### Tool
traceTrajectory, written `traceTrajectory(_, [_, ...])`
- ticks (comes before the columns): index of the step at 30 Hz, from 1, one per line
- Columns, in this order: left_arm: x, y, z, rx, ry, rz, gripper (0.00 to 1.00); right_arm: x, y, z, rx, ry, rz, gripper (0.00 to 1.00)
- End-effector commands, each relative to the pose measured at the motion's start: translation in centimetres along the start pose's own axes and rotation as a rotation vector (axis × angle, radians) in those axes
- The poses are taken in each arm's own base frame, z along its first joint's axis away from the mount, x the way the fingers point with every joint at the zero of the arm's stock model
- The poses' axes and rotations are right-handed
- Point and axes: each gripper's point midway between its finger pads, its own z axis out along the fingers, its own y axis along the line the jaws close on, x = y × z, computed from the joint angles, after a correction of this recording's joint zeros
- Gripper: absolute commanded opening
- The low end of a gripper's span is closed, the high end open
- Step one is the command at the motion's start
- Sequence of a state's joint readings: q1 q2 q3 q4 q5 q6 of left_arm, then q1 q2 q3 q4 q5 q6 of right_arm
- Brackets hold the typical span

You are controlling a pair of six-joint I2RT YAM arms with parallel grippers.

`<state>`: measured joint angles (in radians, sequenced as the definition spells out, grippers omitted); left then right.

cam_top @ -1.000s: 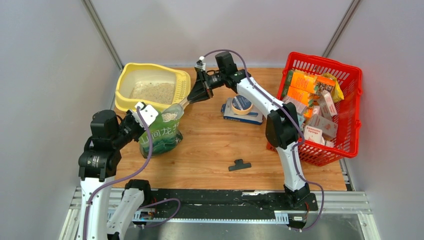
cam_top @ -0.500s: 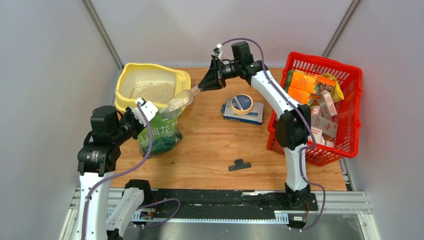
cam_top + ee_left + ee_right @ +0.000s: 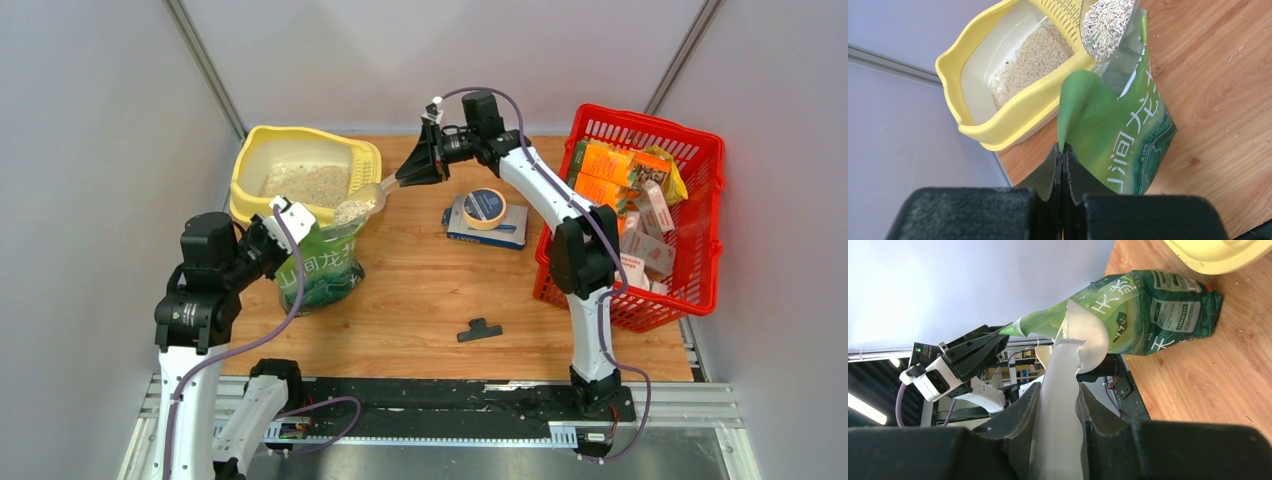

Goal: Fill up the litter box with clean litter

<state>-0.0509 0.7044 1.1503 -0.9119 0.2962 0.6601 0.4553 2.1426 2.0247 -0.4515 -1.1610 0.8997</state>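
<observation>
The pale yellow litter box [image 3: 245, 165] stands at the back left with clean litter [image 3: 305, 183] spread in its bottom. Against its near rim leans the green litter pouch [image 3: 322, 270], mouth open. My left gripper [image 3: 292, 232] is shut on the pouch's top edge, pinching the green film [image 3: 1062, 148]. From the right, my right gripper [image 3: 402, 177] is shut on the handle of a pale scoop [image 3: 360, 204]. The scoop [image 3: 1105, 20] is heaped with litter pellets and hovers over the pouch mouth beside the litter box rim [image 3: 1013, 117]. From the right wrist the scoop [image 3: 1083, 340] shows from below, pouch [image 3: 1153, 305] behind.
A red basket [image 3: 705, 165] full of orange and pink cartons [image 3: 625, 195] stands at the right. A tape roll [image 3: 485, 207] lies on a flat box [image 3: 470, 234] mid-table. A small black clip [image 3: 479, 329] lies near the front. Grey walls close in on both sides.
My right gripper has lifted the scoop out of the pouch and drawn back to the right; the scoop now hangs full above the pouch mouth. The left arm has stayed in place, still gripping the pouch.
</observation>
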Motion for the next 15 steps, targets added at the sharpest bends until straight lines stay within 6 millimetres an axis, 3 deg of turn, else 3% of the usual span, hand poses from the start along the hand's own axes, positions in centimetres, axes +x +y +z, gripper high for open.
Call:
traceTrajectory(1, [-3.0, 2.6, -1.9, -0.123, -0.100, 0.060, 0.00, -0.1, 1.1, 0.0, -0.064, 0.018, -0.020, 0.00])
traceTrajectory(9, [-1.9, 1.1, -2.1, -0.055, -0.056, 0.071, 0.00, -5.3, 0.7, 1.7, -0.102, -0.058, -0.093, 0.00])
traceTrajectory(10, [-1.8, 0.8, -2.2, -0.039, -0.050, 0.070, 0.00, -6.2, -0.8, 2.4, -0.097, -0.067, -0.087, 0.00])
traceTrajectory(12, [-1.5, 0.6, -2.1, -0.027, -0.037, 0.066, 0.00, -8.0, -0.5, 2.8, -0.107, -0.124, -0.146, 0.00])
traceTrajectory(15, [-1.3, 0.3, -2.2, -0.009, -0.017, 0.057, 0.00, -10.5, -2.7, 4.2, -0.101, -0.189, -0.182, 0.00])
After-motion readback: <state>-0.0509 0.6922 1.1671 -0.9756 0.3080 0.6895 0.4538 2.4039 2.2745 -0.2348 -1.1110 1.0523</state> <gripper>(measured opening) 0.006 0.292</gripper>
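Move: The right hand holds the loaded scoop, its bowl reaching left over the bag's mouth. The yellow litter box's middle lies about 21 cm to this hand's left, some 6 cm ahead and 21 cm below; the litter bag is 14 cm left and 12 cm back, the tape roll 18 cm right and 3 cm back. The left hand pinches the bag's top, the bag's middle 3 cm ahead and 7 cm right, with the litter box straight ahead by about 20 cm. Still gripping the scoop, the right hand carries its bowl off the bag's mouth towards the litter box, starting slowly and then sweeping forward about 7 cm with some 3 cm to the left, sinking a little late on. The wrist barely turns, so the scoop isn't tipped over by the hand; the left fingers stay shut on the bag's top edge, easing back about 1 cm. ##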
